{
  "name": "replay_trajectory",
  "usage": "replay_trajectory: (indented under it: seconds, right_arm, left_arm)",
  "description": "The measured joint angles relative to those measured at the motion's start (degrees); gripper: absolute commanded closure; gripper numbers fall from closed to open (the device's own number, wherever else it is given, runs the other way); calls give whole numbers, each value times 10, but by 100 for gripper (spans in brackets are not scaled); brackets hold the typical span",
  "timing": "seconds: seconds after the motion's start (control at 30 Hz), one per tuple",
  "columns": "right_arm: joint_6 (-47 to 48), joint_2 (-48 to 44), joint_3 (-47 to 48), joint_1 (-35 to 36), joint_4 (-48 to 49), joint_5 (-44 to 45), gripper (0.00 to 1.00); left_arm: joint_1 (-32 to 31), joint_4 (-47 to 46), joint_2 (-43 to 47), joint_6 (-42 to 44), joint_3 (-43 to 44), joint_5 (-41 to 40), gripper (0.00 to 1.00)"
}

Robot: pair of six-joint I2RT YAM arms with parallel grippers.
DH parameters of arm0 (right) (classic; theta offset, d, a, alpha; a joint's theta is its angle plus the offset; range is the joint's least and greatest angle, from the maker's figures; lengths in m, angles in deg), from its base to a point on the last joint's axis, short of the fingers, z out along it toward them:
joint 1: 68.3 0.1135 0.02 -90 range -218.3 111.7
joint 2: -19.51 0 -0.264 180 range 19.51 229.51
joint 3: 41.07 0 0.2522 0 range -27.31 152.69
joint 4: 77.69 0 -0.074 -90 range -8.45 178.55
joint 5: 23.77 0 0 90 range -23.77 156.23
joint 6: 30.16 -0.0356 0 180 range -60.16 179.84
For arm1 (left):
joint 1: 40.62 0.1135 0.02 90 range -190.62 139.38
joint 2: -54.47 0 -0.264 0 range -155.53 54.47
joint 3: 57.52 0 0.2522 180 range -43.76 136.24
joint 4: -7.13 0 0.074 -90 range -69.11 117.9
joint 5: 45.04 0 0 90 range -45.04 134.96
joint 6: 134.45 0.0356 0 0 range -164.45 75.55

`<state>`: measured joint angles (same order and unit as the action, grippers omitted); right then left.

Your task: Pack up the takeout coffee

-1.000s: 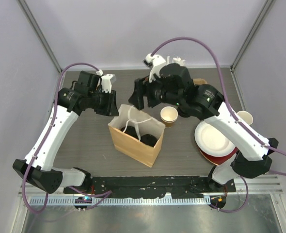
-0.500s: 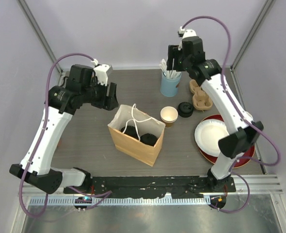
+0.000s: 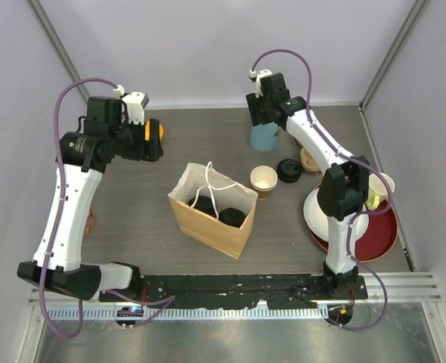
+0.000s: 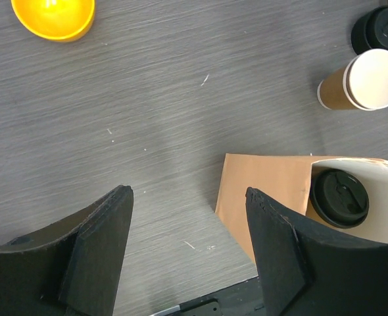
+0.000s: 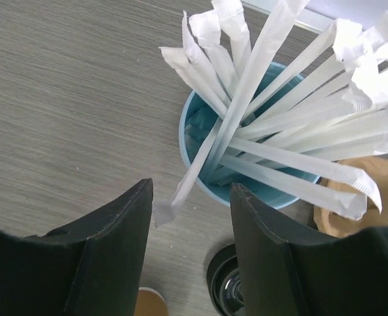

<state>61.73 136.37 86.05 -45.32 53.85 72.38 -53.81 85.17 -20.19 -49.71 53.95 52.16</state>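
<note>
A brown paper bag (image 3: 208,219) stands open mid-table, and two takeout coffees with black lids (image 3: 231,218) sit inside it; one lid (image 4: 339,197) shows in the left wrist view. An unlidded kraft cup (image 3: 264,180) stands right of the bag, with a loose black lid (image 3: 289,170) beside it. My left gripper (image 3: 149,146) hangs open and empty (image 4: 187,192) over bare table, left of the bag. At the back, my right gripper (image 3: 262,113) is over the light-blue straw cup (image 5: 200,135). It is open (image 5: 192,185), and one wrapped straw's end (image 5: 164,212) lies between the jaws.
A yellow bowl (image 4: 52,16) sits at the back left. A cardboard cup carrier (image 3: 311,157) lies right of the straw cup. A white plate (image 3: 330,215) on a red plate (image 3: 370,240) and a pale yellow cup (image 3: 379,187) stand at the right.
My left gripper pulled back left from the bag and opened. My right arm swung from over the bag to the straw cup at the back, and its jaws narrowed.
</note>
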Motion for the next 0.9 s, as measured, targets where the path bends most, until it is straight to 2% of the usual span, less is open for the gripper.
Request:
replay_trajectory:
  seconds: [0.03, 0.17, 0.33, 0.47, 0.5, 0.77, 0.9]
  right_arm:
    - [5, 3, 1, -1, 5, 2, 47]
    - [17, 25, 23, -3, 16, 2, 61]
    - [26, 49, 55, -4, 18, -2, 71]
    - [36, 55, 64, -4, 16, -3, 95]
    - [38, 57, 68, -4, 14, -2, 98]
    - [52, 56, 122, -4, -5, 11, 99]
    - [54, 26, 152, -4, -25, 19, 99]
  left_arm:
    - [4, 0, -1, 0, 0, 2, 27]
    - [17, 1, -4, -1, 0, 10, 28]
    - [22, 2, -5, -1, 0, 18, 28]
    - [25, 2, -8, -2, 0, 23, 28]
    - [26, 2, -9, -3, 0, 26, 28]
    - [33, 2, -16, -3, 0, 45, 28]
    - [34, -1, -16, -3, 0, 68, 28]
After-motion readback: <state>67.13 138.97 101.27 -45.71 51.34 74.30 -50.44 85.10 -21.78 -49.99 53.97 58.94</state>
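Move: The straws stand in the blue cup just ahead of the right hand: their middle is about 5 cm forward, 3 cm to the right and 6 cm lower, and the cup's own middle is some 13 cm down beneath them. The black lid lies about 4 cm back and 10 cm right, the stacked paper cups some 10 cm back and 1 cm left-to-right off, to the right. From the left hand the straws are roughly 25 cm ahead, 32 cm right and 18 cm below. Forward about 3 cm and nearly level, the right hand slides its half-open fingers in around the upper end of a straw at the near side of the cup, closing as it goes until they are all but shut and pinch the straw. It then rises about 8 cm, easing back slightly at the end while the fingers tip up some 10 degrees. ##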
